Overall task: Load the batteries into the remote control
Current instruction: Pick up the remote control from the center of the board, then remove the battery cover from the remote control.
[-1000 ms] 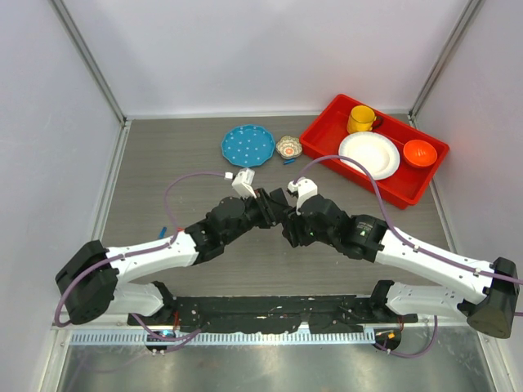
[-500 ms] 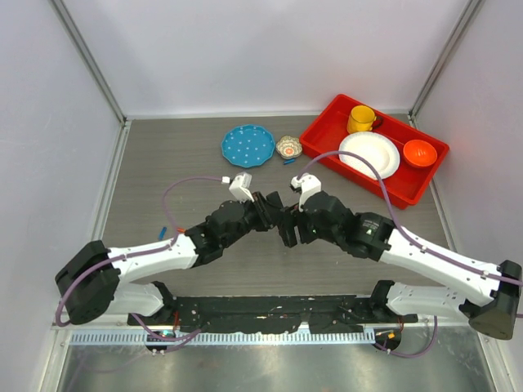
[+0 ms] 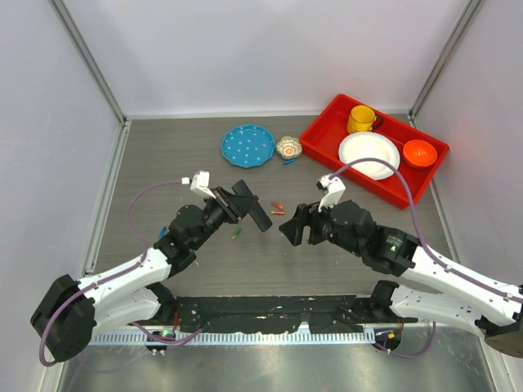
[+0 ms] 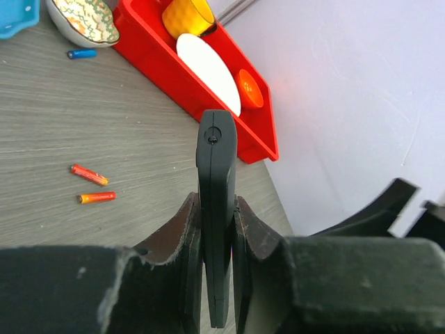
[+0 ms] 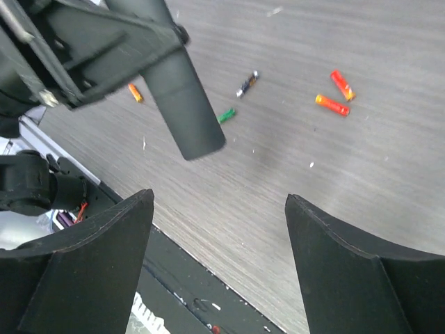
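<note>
My left gripper point(image 4: 216, 209) is shut on the remote control point(image 4: 216, 160), a slim black bar held on edge above the table; in the top view this gripper point(image 3: 234, 204) holds the remote control point(image 3: 260, 218) pointing right. On the table below lie two batteries, one dark point(image 5: 246, 83) and one green point(image 5: 226, 115); the green one point(image 3: 236, 234) also shows from above. My right gripper point(image 5: 219, 198) is open and empty, a short way right of the remote control's point(image 5: 184, 111) tip, and appears as the right gripper point(image 3: 288, 227) from above.
Two orange sticks point(image 3: 278, 208) lie between the arms, another orange stick point(image 5: 135, 92) lies further left. At the back stand a blue plate point(image 3: 248, 144), a patterned bowl point(image 3: 288, 147) and a red tray point(image 3: 320, 131) with a yellow cup, white plate and orange bowl.
The two grippers have drawn apart. My left arm pulled left with the remote control in it. My right gripper opened and moved up a little.
</note>
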`<control>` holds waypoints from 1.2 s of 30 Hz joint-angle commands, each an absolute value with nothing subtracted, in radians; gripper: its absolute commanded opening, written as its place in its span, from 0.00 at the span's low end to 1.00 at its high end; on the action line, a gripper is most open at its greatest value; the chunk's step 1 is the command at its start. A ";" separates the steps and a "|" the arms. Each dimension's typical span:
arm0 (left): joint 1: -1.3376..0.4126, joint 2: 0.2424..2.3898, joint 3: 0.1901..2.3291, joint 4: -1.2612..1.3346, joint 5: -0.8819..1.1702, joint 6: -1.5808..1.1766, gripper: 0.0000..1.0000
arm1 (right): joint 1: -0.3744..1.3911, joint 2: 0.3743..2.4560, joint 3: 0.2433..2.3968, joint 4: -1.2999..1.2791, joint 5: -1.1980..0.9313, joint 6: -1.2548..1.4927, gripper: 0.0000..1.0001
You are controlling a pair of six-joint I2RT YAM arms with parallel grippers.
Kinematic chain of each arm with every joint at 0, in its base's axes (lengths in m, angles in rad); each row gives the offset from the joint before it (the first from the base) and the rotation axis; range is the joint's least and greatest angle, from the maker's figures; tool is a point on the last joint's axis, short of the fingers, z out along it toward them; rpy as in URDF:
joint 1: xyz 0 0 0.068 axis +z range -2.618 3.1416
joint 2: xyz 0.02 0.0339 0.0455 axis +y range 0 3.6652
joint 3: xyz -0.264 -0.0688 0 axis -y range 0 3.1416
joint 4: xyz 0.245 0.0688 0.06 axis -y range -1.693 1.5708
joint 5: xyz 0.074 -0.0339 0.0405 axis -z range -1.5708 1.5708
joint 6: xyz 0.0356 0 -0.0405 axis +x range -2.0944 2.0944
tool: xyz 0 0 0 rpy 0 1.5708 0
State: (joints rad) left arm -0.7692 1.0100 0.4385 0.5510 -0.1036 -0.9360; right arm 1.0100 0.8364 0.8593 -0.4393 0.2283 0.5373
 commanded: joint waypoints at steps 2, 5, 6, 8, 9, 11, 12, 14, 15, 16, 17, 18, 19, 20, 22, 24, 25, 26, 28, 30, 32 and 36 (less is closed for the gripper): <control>-0.706 0.937 0.356 0.778 0.060 -0.963 0.00 | 0.944 0.802 0.735 -0.154 0.068 0.722 0.83; -0.680 0.919 0.324 0.842 0.103 -0.985 0.00 | 0.858 0.789 0.637 -0.007 -0.047 0.833 0.84; -0.675 0.916 0.319 0.848 0.109 -0.991 0.00 | 0.836 0.769 0.602 0.067 -0.120 0.869 0.84; -0.661 0.920 0.314 0.868 0.139 -0.997 0.00 | 0.778 0.764 0.527 0.211 -0.178 0.977 0.85; -0.658 0.923 0.311 0.876 0.152 -1.000 0.00 | 0.764 0.787 0.514 0.241 -0.233 0.997 0.85; -0.652 0.940 0.314 0.896 0.172 -1.014 0.00 | 0.746 0.813 0.502 0.297 -0.271 1.026 0.85; -0.650 0.946 0.316 0.903 0.192 -1.019 0.00 | 0.746 0.824 0.499 0.316 -0.282 1.031 0.85; -0.647 0.971 0.318 0.931 0.216 -1.028 0.00 | 0.746 0.854 0.499 0.365 -0.322 1.038 0.85; -0.646 0.979 0.318 0.940 0.231 -1.031 0.00 | 0.746 0.868 0.506 0.373 -0.334 1.037 0.85; -0.646 0.986 0.321 0.956 0.239 -1.032 0.00 | 0.744 0.889 0.512 0.376 -0.357 1.031 0.85; -0.646 0.998 0.321 0.962 0.242 -1.038 0.00 | 0.745 0.897 0.523 0.376 -0.362 1.025 0.85; -0.646 1.005 0.322 0.963 0.244 -1.040 0.00 | 0.746 0.903 0.525 0.380 -0.368 1.014 0.84; -0.646 1.012 0.324 0.974 0.255 -1.042 0.00 | 0.746 0.913 0.526 0.388 -0.376 1.014 0.84; -0.646 1.015 0.324 0.983 0.255 -1.043 0.00 | 0.746 0.926 0.528 0.397 -0.388 1.015 0.84; -0.646 1.028 0.324 0.999 0.261 -1.046 0.00 | 0.746 0.943 0.537 0.391 -0.393 1.003 0.84; -0.646 1.034 0.324 1.006 0.268 -1.048 0.00 | 0.745 0.963 0.541 0.388 -0.396 1.002 0.83; -0.646 1.037 0.325 1.009 0.268 -1.049 0.00 | 0.746 0.969 0.543 0.384 -0.391 0.997 0.83; -0.646 1.037 0.325 1.009 0.271 -1.049 0.00 | 0.746 0.977 0.545 0.380 -0.390 0.996 0.83; -0.646 1.038 0.327 1.009 0.276 -1.051 0.00 | 0.745 0.994 0.543 0.382 -0.388 0.991 0.83; -0.646 1.040 0.325 1.009 0.278 -1.052 0.00 | 0.746 1.011 0.546 0.388 -0.388 0.991 0.82; -0.646 1.042 0.324 1.012 0.279 -1.052 0.00 | 0.744 1.020 0.551 0.397 -0.388 0.992 0.81; -0.646 1.043 0.319 1.020 0.281 -1.054 0.00 | 0.746 1.045 0.558 0.416 -0.388 1.002 0.78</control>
State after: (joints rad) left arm -0.6521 1.0405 0.3126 0.9394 0.2623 -1.0458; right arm 0.7475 1.0309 0.5030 0.3401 -0.3733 1.0004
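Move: The left hand still has the remote control by its middle, the remote's middle right about at its finger pads. From the open right hand, the remote's middle lies some 7 cm ahead, 10 cm to the left and roughly level, its nearer end reaching towards that hand. On the table some 20 cm below the right hand, the orange batteries lie about 11 cm ahead and 5 cm left, and the green battery about 4 cm ahead and 16 cm left. The right hand, fingers staying wide open, dips and eases forward a little, then swings about 6 cm left to bring its fingers around the remote's near end, ending some 4 cm lower and rolled about 30 degrees left side up, with the fingers tipped further down. Meanwhile the left hand keeps its grip and carries the remote about 3 cm back and nearly as far up, after a brief shift left and return, turning it some 15 degrees clockwise with its left side dipping. ##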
